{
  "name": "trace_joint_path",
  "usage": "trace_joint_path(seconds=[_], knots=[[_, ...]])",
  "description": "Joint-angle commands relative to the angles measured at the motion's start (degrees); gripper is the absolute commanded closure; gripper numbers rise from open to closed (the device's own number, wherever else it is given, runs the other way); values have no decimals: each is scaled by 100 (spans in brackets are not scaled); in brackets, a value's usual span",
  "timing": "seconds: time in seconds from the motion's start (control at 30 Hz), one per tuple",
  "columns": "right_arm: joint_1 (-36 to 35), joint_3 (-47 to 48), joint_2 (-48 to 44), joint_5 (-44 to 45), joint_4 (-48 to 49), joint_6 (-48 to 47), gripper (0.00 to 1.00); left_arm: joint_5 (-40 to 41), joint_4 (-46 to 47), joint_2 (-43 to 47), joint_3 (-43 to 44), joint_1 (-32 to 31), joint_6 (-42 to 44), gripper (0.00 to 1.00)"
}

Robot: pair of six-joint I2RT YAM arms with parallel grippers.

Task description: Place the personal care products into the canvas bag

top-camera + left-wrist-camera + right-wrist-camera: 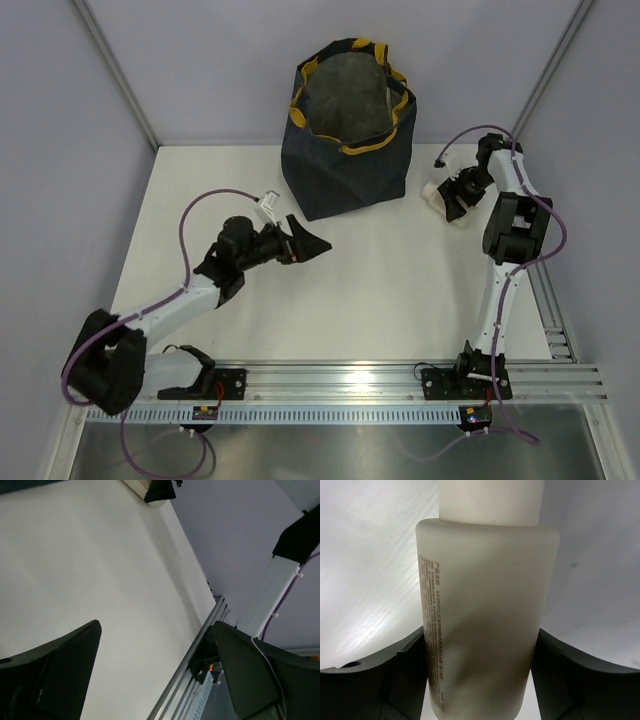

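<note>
The canvas bag point(340, 180), dark navy with a mustard rim, stands upright and open at the back middle of the table. To its right, my right gripper point(452, 198) is shut on a cream bottle point(434, 192) low over the table. In the right wrist view that cream bottle point(485, 610), with fine print down its side, fills the gap between both dark fingers point(405, 675), which press against its sides. My left gripper point(308, 244) hangs open and holds nothing, in front of the bag's base. Its wrist view shows wide-apart fingers point(60, 665) over bare table and the far cream bottle point(139, 487).
An aluminium rail point(350, 378) runs along the near edge with both arm bases on it. A second rail point(560, 320) lines the right side. Grey walls close in the table at the back and sides.
</note>
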State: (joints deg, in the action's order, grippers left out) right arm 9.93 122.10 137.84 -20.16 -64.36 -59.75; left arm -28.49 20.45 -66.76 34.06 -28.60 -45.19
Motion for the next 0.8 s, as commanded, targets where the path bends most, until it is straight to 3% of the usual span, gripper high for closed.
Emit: trace_joint_path(seconds=[0.0, 0.17, 0.47, 0.6, 0.77], knots=[[96, -449, -1327, -1208, -428, 612, 98, 888, 1337, -722, 275, -469, -1210, 1], [105, -1879, -2234, -2307, -341, 1026, 100, 1108, 1708, -1978, 1031, -1050, -1695, 1], [105, -3788, -3605, -4292, -507, 1290, 100, 1557, 1189, -3087, 2139, -1727, -2020, 1], [105, -4133, -4211, -4662, -552, 1395, 100, 1391, 1216, -3097, 2175, -1781, -1977, 1], [88, -3731, -5055, -5049, -559, 2072, 100, 1399, 680, -2457, 1903, -1798, -765, 1]])
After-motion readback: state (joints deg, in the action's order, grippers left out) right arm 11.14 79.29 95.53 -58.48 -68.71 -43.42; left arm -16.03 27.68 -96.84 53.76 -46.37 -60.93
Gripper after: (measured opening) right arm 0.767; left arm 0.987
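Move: The right hand already grips the white bottle low over the table; it is bound for the open left gripper, about 43 cm to the left, 22 cm back and 17 cm higher. The canvas bag's middle stands some 35 cm left of the right hand, 8 cm farther out and 13 cm higher. From the left hand the bottle is about 43 cm right, 22 cm ahead and 17 cm below. Right hand carries the bottle some 25 cm back, up and left towards the open left gripper moving right. ##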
